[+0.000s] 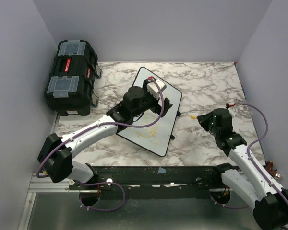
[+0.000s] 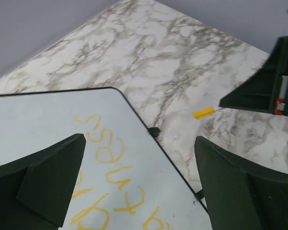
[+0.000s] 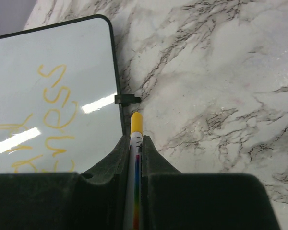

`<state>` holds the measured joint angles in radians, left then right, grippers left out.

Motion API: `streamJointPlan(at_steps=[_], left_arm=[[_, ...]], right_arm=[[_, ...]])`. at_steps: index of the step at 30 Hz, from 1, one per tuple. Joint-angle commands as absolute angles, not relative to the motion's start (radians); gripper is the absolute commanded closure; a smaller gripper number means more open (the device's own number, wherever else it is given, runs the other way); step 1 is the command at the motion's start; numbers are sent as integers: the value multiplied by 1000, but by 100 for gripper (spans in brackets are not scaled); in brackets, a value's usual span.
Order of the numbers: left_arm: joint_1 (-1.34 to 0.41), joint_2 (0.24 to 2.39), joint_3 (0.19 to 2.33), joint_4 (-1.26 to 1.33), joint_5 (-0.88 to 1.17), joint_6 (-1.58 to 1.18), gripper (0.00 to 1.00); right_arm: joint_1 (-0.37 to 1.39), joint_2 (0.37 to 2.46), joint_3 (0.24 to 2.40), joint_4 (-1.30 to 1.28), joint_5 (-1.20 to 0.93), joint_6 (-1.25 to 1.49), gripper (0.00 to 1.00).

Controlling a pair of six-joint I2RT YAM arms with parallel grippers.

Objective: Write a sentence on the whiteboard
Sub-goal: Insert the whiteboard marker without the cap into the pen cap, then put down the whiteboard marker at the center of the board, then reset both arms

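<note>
The whiteboard [image 1: 169, 115] lies tilted on the marble table, with the yellow-orange sentence [image 1: 152, 132] on its near half. My left gripper [image 1: 153, 87] hovers over the board's far part. In the left wrist view this gripper [image 2: 144, 191] is open, with the whiteboard [image 2: 38, 115], the sentence [image 2: 110, 177] and part of the marble table seen between its fingers [image 2: 43, 187]. My right gripper [image 1: 201, 118] sits just right of the board, shut on a white marker [image 3: 136, 127] whose yellow end points toward the board's edge. The whiteboard [image 3: 62, 48] and sentence [image 3: 57, 103] fill the left of the right wrist view.
A black toolbox [image 1: 71, 76] stands at the table's back left, against the wall. Grey walls close in the left, back and right sides. A red-tipped cable end [image 1: 230, 104] is plugged in on the right gripper's wrist.
</note>
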<state>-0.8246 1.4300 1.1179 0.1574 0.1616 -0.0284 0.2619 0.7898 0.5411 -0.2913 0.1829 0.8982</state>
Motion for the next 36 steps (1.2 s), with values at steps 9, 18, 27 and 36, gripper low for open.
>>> streamJointPlan(at_steps=[9, 18, 27, 36], left_arm=[[-757, 1282, 961, 278, -131, -130, 1], [-736, 1243, 929, 276, -132, -118, 2], [-729, 1218, 917, 276, -122, -114, 2], [-721, 1166, 902, 260, -160, -101, 2]], right_arm=[[253, 952, 403, 46, 262, 998, 84], [243, 937, 376, 35, 287, 1007, 40], [240, 851, 441, -96, 353, 944, 8], [240, 787, 601, -155, 243, 778, 0]])
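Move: The right gripper holds the yellow-capped marker, cap end out ahead. The bare table spot for it lies about 3 cm ahead, 1 cm left and some 9 cm below that gripper. From the same gripper, the board's upper clip is about 11 cm ahead and 4 cm left, its lower clip 1 cm back and 7 cm left, both roughly 8 cm down. From the empty left gripper the spot is about 1 cm ahead, 13 cm right and 22 cm below. Lower the right gripper about 5 cm, easing some 2 cm forward, towards the table just right of the whiteboard. Open the fingers wide to let go of the marker, then lift clear by about 7 cm. Meanwhile swing the open left gripper left and a little forward, away from the marker, turning it some 20 degrees counter-clockwise. ##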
